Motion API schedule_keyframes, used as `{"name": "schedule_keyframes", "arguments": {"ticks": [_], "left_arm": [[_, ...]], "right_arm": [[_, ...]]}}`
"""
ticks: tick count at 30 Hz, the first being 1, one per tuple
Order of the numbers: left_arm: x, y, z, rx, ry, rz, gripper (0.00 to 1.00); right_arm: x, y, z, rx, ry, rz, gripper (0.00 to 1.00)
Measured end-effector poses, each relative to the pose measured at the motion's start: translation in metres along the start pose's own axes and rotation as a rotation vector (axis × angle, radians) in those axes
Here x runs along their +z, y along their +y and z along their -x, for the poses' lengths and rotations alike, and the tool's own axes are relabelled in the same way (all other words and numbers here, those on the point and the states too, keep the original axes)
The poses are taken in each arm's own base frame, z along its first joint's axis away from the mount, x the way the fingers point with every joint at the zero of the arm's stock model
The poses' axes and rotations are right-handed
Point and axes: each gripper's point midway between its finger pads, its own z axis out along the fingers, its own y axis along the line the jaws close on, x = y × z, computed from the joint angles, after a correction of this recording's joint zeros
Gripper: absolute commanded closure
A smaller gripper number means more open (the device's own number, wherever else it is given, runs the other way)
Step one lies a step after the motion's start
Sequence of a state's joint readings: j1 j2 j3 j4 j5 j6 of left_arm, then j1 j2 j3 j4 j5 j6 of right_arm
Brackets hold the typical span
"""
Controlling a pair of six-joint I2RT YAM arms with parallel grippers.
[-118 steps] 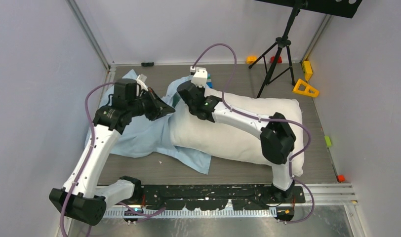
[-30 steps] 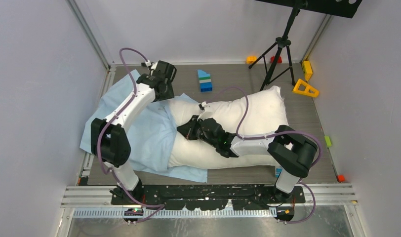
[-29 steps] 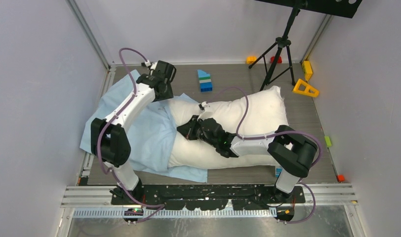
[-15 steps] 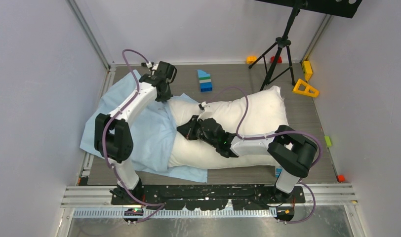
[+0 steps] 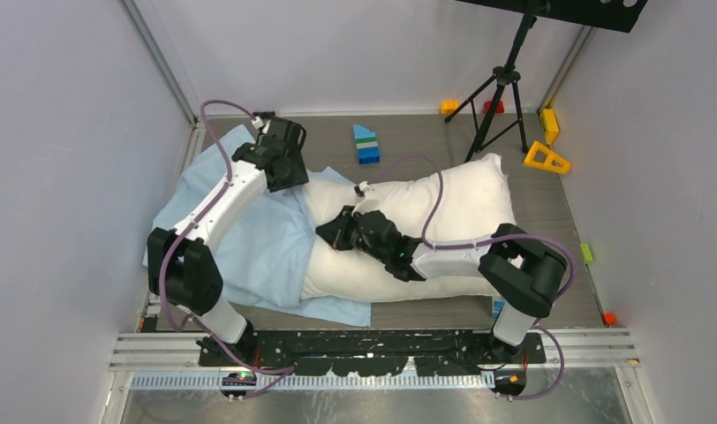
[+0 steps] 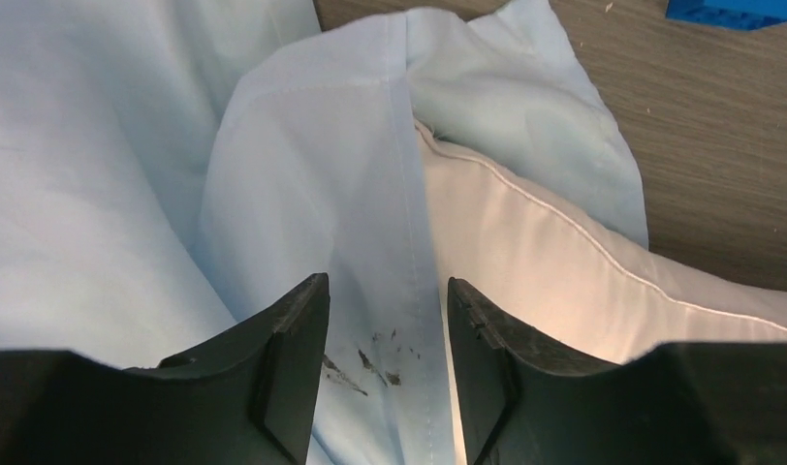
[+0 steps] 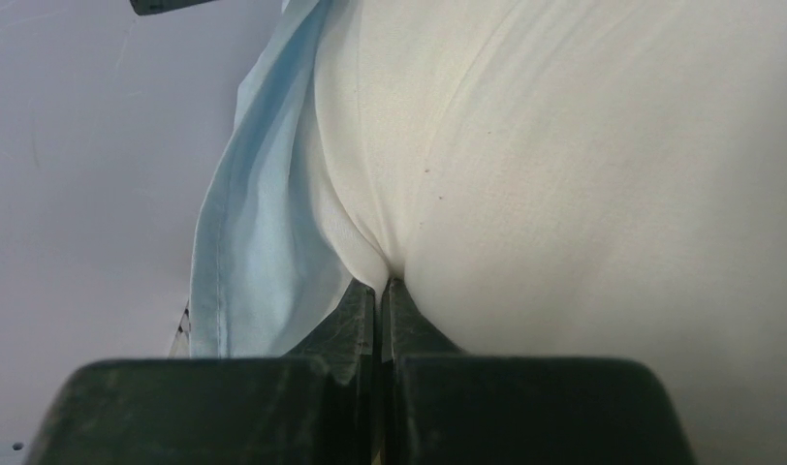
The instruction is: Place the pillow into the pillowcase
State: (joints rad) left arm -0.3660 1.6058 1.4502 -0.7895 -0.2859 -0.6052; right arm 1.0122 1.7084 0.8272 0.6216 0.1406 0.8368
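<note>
The white pillow (image 5: 443,212) lies across the middle of the table, its left end inside the mouth of the light-blue pillowcase (image 5: 249,238) spread to the left. My left gripper (image 5: 289,172) hangs open just above the pillowcase's far hem. In the left wrist view its fingers straddle a smudged strip of pillowcase (image 6: 312,174) beside the pillow's seam (image 6: 545,262), holding nothing. My right gripper (image 5: 327,234) lies on the pillow's left end. In the right wrist view it (image 7: 380,286) is shut on a pinched fold of the pillow (image 7: 564,174), with the pillowcase edge (image 7: 264,232) to its left.
A blue-green block stack (image 5: 366,144) stands behind the pillow. A black tripod (image 5: 501,84) and yellow pieces (image 5: 547,157) sit at the back right. Small green (image 5: 587,253) and red (image 5: 609,318) bits lie along the right edge. Walls close in left, right and behind.
My left gripper has come down and a little toward the far left over the pillowcase hem and now stands open. The right arm has moved nearer and down onto the pillow's left end.
</note>
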Motion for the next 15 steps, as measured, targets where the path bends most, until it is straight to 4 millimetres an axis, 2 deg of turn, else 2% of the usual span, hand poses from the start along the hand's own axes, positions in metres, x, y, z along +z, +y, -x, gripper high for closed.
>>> {"name": "schedule_keyframes", "arguments": {"ticks": [2,4,7,11,15], "left_arm": [[0.003,-0.001,-0.008,-0.009,0.023,-0.009,0.51],[0.006,0.000,-0.016,-0.011,0.048,-0.012,0.57],[0.007,-0.001,-0.019,-0.017,0.055,-0.019,0.76],[0.007,-0.004,-0.012,-0.010,0.030,-0.026,0.90],[0.003,-0.007,0.012,0.024,-0.039,-0.027,1.00]], "right_arm": [[0.000,0.000,0.000,-0.001,0.001,-0.001,0.99],[0.000,0.000,0.000,-0.001,0.002,-0.003,0.99],[0.000,-0.001,0.000,-0.005,0.004,-0.006,0.99],[0.000,-0.001,-0.001,-0.015,0.005,-0.012,0.99],[0.000,0.002,-0.004,-0.048,0.014,-0.022,0.99]]}}
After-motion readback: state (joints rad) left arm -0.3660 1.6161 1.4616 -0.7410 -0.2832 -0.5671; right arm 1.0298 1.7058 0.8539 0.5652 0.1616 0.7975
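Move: My left hand hangs open just above the pillowcase's opening edge, which lies about 2 cm below and some 1 cm back and 1 cm right of it. The middle of the pillow lies roughly 27 cm to the right, 11 cm back and 9 cm down; the blue block some 17 cm right, 9 cm ahead and 14 cm down. From my right hand, shut on the pillow, that edge is about 12 cm ahead, 7 cm left and slightly higher. I dip my left hand about 2 cm and draw it slightly back onto the pillowcase's opening edge, shut the fingers to pinch the cloth, and then turn back up and forward with it, about 2.5 cm up and 2 cm forward. My right hand stays put and keeps its pinch on the pillow, just rolling a few degrees. ##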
